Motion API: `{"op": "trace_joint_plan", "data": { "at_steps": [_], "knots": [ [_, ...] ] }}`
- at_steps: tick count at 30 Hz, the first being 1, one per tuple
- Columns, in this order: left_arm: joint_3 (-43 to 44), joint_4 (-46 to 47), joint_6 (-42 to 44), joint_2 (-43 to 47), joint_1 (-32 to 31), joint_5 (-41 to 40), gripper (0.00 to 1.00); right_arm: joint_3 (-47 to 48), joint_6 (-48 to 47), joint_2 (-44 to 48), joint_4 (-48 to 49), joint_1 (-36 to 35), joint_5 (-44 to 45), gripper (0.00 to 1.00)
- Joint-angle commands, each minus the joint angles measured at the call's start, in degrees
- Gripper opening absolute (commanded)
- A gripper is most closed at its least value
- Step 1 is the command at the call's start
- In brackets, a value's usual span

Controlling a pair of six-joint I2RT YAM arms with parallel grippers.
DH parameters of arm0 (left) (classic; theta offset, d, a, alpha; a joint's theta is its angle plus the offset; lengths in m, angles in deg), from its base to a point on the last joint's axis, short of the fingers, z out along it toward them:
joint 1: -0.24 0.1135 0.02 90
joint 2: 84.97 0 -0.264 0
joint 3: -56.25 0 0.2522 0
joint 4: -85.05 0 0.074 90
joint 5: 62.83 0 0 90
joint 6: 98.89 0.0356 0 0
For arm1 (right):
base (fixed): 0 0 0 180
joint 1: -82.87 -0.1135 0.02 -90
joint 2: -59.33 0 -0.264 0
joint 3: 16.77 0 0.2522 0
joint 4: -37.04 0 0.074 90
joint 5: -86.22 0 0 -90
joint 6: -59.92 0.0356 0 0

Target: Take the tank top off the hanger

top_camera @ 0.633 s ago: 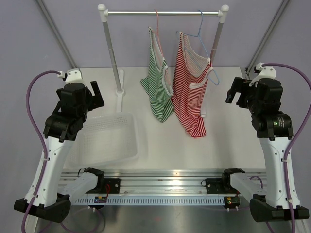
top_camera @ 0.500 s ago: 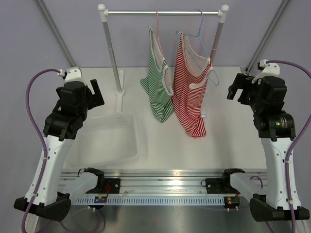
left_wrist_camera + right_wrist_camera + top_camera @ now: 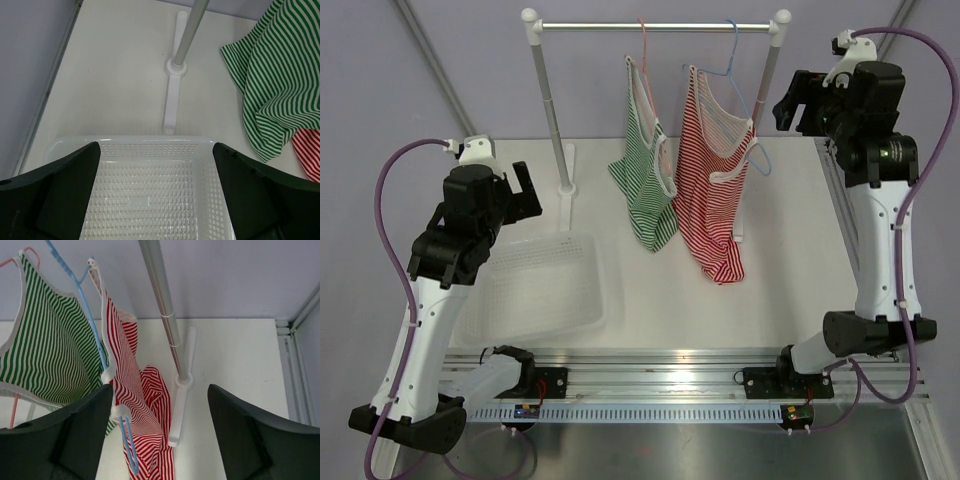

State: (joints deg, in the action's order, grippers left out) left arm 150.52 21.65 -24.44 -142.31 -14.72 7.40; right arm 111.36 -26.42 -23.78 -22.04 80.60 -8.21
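A red-striped tank top [image 3: 715, 190] hangs on a blue hanger [image 3: 735, 75] from the rack's rail [image 3: 655, 27], with one strap slipped low. In the right wrist view the red top [image 3: 135, 405] and the blue hanger [image 3: 82, 305] are at the left. A green-striped tank top [image 3: 648, 170] hangs on a pink hanger to its left. My right gripper [image 3: 790, 100] is open and empty, raised beside the rack's right post, just right of the red top; its jaws [image 3: 160, 405] stand wide apart. My left gripper [image 3: 525, 190] is open and empty above the basket [image 3: 155, 150].
A white perforated basket [image 3: 590, 240] lies on the table at the left, below my left gripper. The rack's two posts stand on white feet [image 3: 567, 170] on the table. The right post [image 3: 162, 310] is close in front of my right gripper.
My right arm has risen and moved back toward the rack's right post, still open. My left gripper has shifted slightly to the right.
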Motion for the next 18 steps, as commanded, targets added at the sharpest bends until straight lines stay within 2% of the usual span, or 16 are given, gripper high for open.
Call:
{"op": "trace_joint_plan", "data": {
  "at_steps": [1,4,9,16,18],
  "knots": [
    [-0.70,2.54,-1.50,1.53,-0.24,7.10,0.99,7.35,-1.90,-5.38,-1.70,-0.29,-9.78,0.81],
    [-2.10,3.50,-2.64,1.88,-0.24,11.15,0.99,14.46,-1.55,-12.92,-1.61,-0.29,-15.85,0.76],
    [-3.78,4.38,-3.08,2.32,-0.24,13.26,0.99,22.90,-1.81,-19.62,-2.67,-1.16,-19.48,0.71],
    [-4.66,4.38,-2.38,2.06,-0.24,12.92,0.99,25.20,-3.13,-24.46,-3.28,-4.33,-21.06,0.67],
    [-4.83,4.47,-2.20,1.88,-0.24,12.91,0.99,25.81,-3.31,-25.17,-3.55,-4.94,-21.06,0.62]
  ]
}}
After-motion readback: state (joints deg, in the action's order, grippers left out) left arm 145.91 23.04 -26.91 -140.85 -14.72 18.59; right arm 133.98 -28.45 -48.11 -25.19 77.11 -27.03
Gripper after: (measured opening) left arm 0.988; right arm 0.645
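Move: The near arm of the blue hanger lies about 11 cm ahead of the right hand, 9 cm to its left and 5 cm lower. The red tank top hangs from it, its middle roughly 12 cm ahead, 14 left and 17 below. The right pole stands some 15 cm ahead and 3 left of the hand, its middle 10 cm lower. For the left hand, that hanger arm is about 22 cm ahead, 47 to the right and 6 higher. The right hand heads for the near arm of the blue hanger, first forward and left, then mostly left with a slight sink, about 8 cm each way, swinging counter-clockwise some 20 degrees as the open fingers narrow partway around the rod; no touch can be made out. The left hand, empty and wide open, shifts right and a little down above the basket. ##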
